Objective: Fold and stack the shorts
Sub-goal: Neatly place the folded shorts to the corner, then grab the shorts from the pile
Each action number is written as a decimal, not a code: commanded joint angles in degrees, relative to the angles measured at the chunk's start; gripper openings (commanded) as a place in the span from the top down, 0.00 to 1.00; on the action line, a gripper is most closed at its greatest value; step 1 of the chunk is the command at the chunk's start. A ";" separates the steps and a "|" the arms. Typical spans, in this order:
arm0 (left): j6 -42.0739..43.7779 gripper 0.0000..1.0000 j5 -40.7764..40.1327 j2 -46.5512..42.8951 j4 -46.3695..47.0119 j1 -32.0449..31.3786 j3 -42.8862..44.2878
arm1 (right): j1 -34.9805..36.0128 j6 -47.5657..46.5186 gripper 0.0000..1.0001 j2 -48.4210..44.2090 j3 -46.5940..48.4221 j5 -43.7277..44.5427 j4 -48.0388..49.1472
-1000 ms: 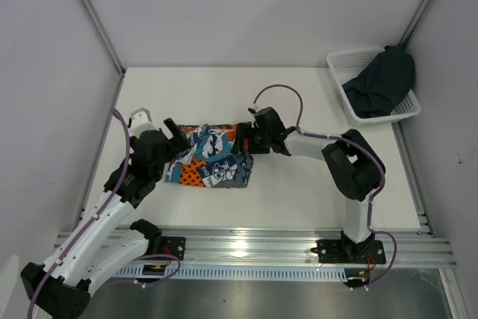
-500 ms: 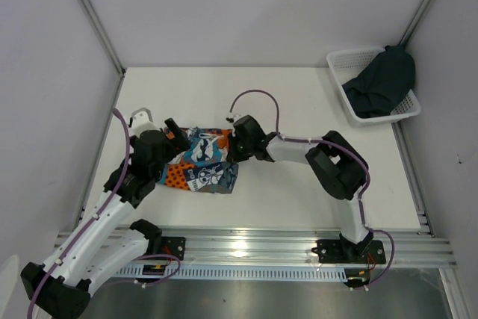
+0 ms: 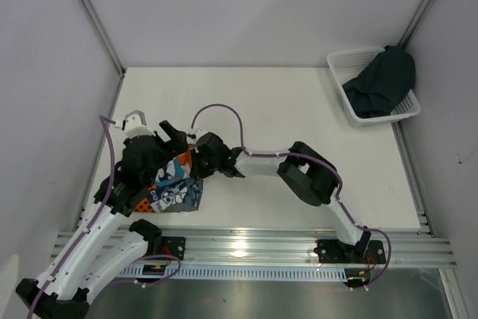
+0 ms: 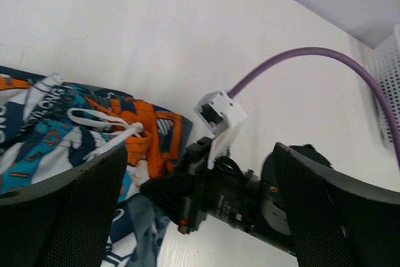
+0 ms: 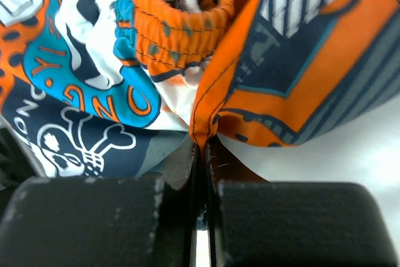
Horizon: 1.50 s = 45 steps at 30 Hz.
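Observation:
The printed shorts [image 3: 173, 190] lie bunched at the near left of the table, orange, teal, white and navy with lettering. My right gripper [image 3: 197, 163] is stretched far left and is shut on their orange hem [image 5: 209, 114], the fabric pinched between the pads. In the left wrist view the right gripper [image 4: 153, 187] lies at the shorts' [image 4: 56, 123] right edge. My left gripper [image 3: 173, 134] hovers open well above the shorts, its fingers [image 4: 62, 211] far higher than the right gripper. The plain dark shorts [image 3: 382, 84] sit piled in the basket.
A white mesh basket [image 3: 343, 61] stands at the far right corner against the wall. The right arm's purple cable [image 3: 216, 108] loops over the table's middle. Grey walls close in the table on the left, back and right.
The right gripper has shut on the printed shorts' right edge and carried it left, dragging the fabric along. The whole bundle has shifted left and nearer. The left gripper stayed open.

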 commanded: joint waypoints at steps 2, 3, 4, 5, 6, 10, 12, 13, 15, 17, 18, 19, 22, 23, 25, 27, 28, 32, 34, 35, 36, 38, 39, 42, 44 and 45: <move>-1.83 0.01 4.69 -3.01 -1.64 0.22 3.73 | 2.36 7.14 1.00 4.83 3.45 3.74 0.90; -1.92 0.01 5.48 -3.28 -2.43 0.22 3.90 | 2.72 8.19 1.00 5.36 4.41 4.18 1.34; -1.92 0.01 5.74 -3.54 -2.78 0.22 4.34 | 2.98 9.60 1.00 5.71 4.68 3.93 2.21; -1.92 0.01 6.09 -3.81 -3.05 0.22 4.60 | 3.68 9.96 1.00 6.67 5.12 3.92 3.18; -1.84 0.01 6.27 -3.98 -3.23 0.22 4.87 | 4.03 10.31 1.00 7.29 7.13 4.27 2.67; -1.40 0.01 6.10 -4.60 -4.98 0.22 6.01 | 5.44 11.89 1.00 10.81 11.63 3.93 1.87; -1.05 0.01 5.75 -5.12 -5.42 0.22 6.54 | 6.40 12.60 1.00 12.04 13.29 3.83 2.75; -0.96 0.01 5.40 -5.30 -5.69 0.31 6.63 | 6.50 12.69 0.96 12.31 14.08 4.27 1.36; -0.78 0.01 5.13 -6.00 -5.86 0.31 6.80 | 6.41 12.60 0.72 11.61 13.57 4.10 1.52; -0.61 0.01 4.78 -6.27 -6.48 0.22 7.24 | 6.24 11.73 0.47 8.64 12.08 4.54 2.04; -0.61 0.01 4.61 -6.53 -6.65 0.22 7.33 | 5.63 11.46 0.41 7.31 11.20 4.89 1.96; -0.52 0.01 4.34 -6.53 -6.83 0.22 7.42 | 5.36 11.20 0.37 5.73 9.28 5.24 1.87; 0.09 0.01 4.17 -6.53 -6.74 0.31 7.95 | 3.26 10.32 0.28 -0.94 5.50 5.33 0.65; 0.18 0.01 3.90 -6.27 -6.92 0.22 8.21 | 2.72 10.05 0.26 -2.70 4.43 4.98 0.29; 0.36 0.01 3.81 -5.83 -7.01 0.22 9.00 | 0.54 9.53 0.22 -8.59 1.19 5.59 -1.89; 0.54 0.01 3.64 -5.83 -6.57 0.22 9.26 | -1.23 8.48 0.21 -14.55 -0.84 7.26 -4.79; 0.88 0.01 3.72 -5.74 -6.22 0.22 9.27 | -3.50 8.21 0.21 -16.33 -1.72 7.61 -7.51; 3.35 0.01 5.92 -5.39 -3.05 0.22 8.30 | -13.23 6.80 0.21 -25.46 -7.08 9.81 -13.24; 3.70 0.01 6.36 -5.22 -2.18 0.22 7.25 | -18.35 5.67 0.21 -30.81 -10.07 9.63 -16.13; 3.53 0.01 6.54 -5.48 -1.91 0.22 6.81 | -23.42 5.22 0.20 -32.50 -10.34 10.51 -17.54; 3.35 0.01 6.71 -5.74 -1.56 0.22 6.46 | -25.82 4.70 0.20 -34.08 -10.26 13.39 -19.29; 3.00 0.01 7.77 -6.53 -0.07 0.31 4.52 | -32.48 3.11 0.02 -37.95 -9.82 20.40 -23.17; 2.65 0.01 8.03 -6.88 0.37 0.22 3.56 | -34.61 2.59 0.01 -38.75 -9.29 22.62 -24.75; 2.21 0.01 9.00 -8.02 1.78 0.31 1.45 | -45.04 1.96 0.01 -38.85 -7.19 24.40 -27.38; 2.12 0.01 9.17 -8.38 1.96 0.22 0.83 | -49.90 2.93 0.01 -37.44 -3.59 24.66 -29.41; 2.12 0.01 9.17 -8.55 1.96 0.31 0.22 | -53.23 3.37 0.00 -35.87 -2.53 25.36 -30.20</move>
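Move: My right fingers already pinch the right edge of the folded shorts, whose middle lies about 14 cm to their left, 2 cm back and 1 cm lower. The table's near left corner, where they are going, is some 37 cm left, 18 cm back and 3 cm down from this hand. The white basket stands about 62 cm to the right of it, 30 cm ahead and 3 cm up. From my open left hand, the shorts' middle is roughly 7 cm left, 2 cm back and 22 cm below. Keeping my right-hand pinch, I slide the shorts left along the table about 8 cm and slightly back, towards the near left corner, then open my fingers and let go of the edge. From there my right hand swings back right some 50 cm, forward and up about 20 cm each, towards the basket, turning clockwise some 60 degrees. My left hand, still open, lifts a little and draws slightly back. ##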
